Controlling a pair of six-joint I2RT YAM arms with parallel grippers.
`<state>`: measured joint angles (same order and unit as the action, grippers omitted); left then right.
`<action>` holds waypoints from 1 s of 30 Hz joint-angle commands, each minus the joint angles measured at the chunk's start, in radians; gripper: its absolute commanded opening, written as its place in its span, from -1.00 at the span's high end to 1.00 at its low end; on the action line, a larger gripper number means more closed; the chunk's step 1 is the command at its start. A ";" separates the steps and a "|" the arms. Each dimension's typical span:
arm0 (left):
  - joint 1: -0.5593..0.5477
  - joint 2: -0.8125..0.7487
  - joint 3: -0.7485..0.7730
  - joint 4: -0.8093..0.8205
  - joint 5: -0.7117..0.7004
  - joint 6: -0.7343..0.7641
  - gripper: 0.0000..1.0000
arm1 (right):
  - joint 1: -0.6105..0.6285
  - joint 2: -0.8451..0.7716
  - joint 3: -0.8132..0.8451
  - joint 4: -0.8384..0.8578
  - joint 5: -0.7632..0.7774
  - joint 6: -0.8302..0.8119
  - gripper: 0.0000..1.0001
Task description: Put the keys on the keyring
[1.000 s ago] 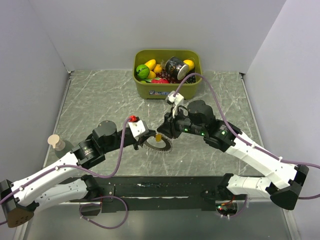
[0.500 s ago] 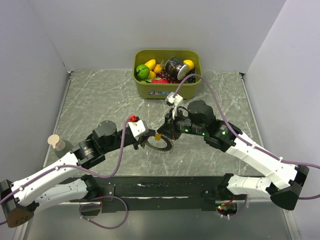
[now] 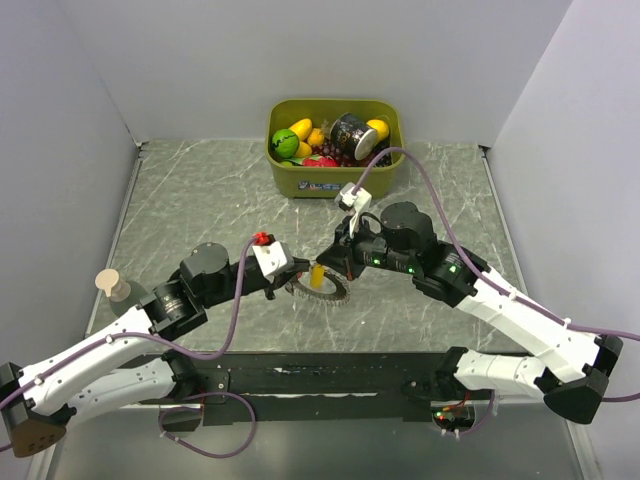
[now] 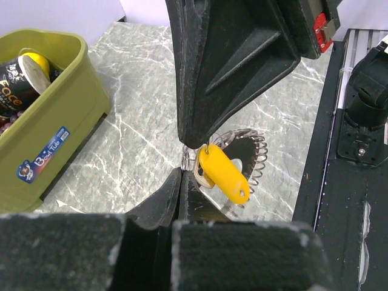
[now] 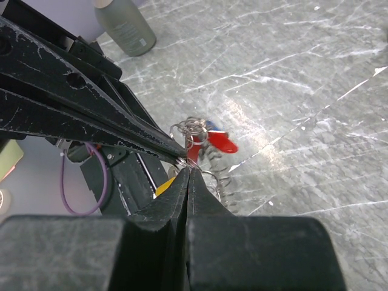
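Note:
The keyring (image 3: pixel 328 291), a grey coiled wire ring, hangs well above the marble table between my two grippers. My left gripper (image 3: pixel 297 278) is shut on its rim (image 4: pixel 185 160), jaws pressed together. A yellow key (image 4: pixel 223 174) dangles from a small loop right under the tip of my right gripper (image 3: pixel 322 266), which is shut on that loop. In the right wrist view the right gripper (image 5: pixel 189 168) meets the left one tip to tip. A red key (image 5: pixel 219 143) with a blue key (image 5: pixel 211 125) behind it hangs among small rings on the coil (image 5: pixel 222 180). No black key shows.
An olive bin (image 3: pixel 335 182) with toy fruit and a dark can stands at the back centre, also seen in the left wrist view (image 4: pixel 57 136). A small bottle (image 3: pixel 112 285) stands at the table's left edge. A black rail (image 3: pixel 330 372) runs along the near edge.
My right gripper's jaws have closed at the yellow key's loop. Both grippers and the keyring have shifted slightly; the left stayed shut.

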<state>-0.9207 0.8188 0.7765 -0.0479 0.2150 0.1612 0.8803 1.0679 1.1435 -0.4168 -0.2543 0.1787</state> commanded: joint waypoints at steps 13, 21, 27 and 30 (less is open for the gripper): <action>-0.001 -0.058 0.024 0.106 0.066 0.015 0.98 | -0.057 -0.016 -0.034 0.039 -0.052 0.042 1.00; -0.001 -0.055 0.026 0.109 0.075 0.011 0.98 | -0.060 -0.043 -0.056 0.067 -0.088 0.015 0.43; -0.003 -0.053 0.027 0.103 0.089 0.015 0.98 | -0.061 -0.212 -0.132 0.167 -0.071 -0.061 -0.39; -0.003 -0.049 0.032 0.097 0.104 0.015 0.98 | -0.061 -0.272 -0.174 0.241 -0.094 -0.100 -0.43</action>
<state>-0.9207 0.7868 0.7761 -0.0341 0.2775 0.1642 0.8238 0.8940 0.9962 -0.3386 -0.3298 0.1532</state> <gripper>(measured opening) 0.018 0.704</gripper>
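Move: Both grippers are shut almost tip to tip, the left one on the wire of the coiled keyring, the right one on the small wire ring of the yellow key. From the right gripper the keyring's middle hangs about 4 cm back, 1 cm left and 4 cm below; the yellow key is 2 cm back, 1 cm left and 2 cm below, the red key 4 cm left, 1 cm back and 4 cm below. From the left gripper the keyring's middle is about 4 cm back, 2 cm right and 4 cm below. Keep the left gripper shut on the keyring and ease it back and up, a good centimetre each way. Hold the right gripper shut at first, working it less than 1 cm forward, right and down and then back again; then open it wide to let go of the yellow key's ring and pull away to the right, nearly 3 cm in all, swinging back and up at the end. ##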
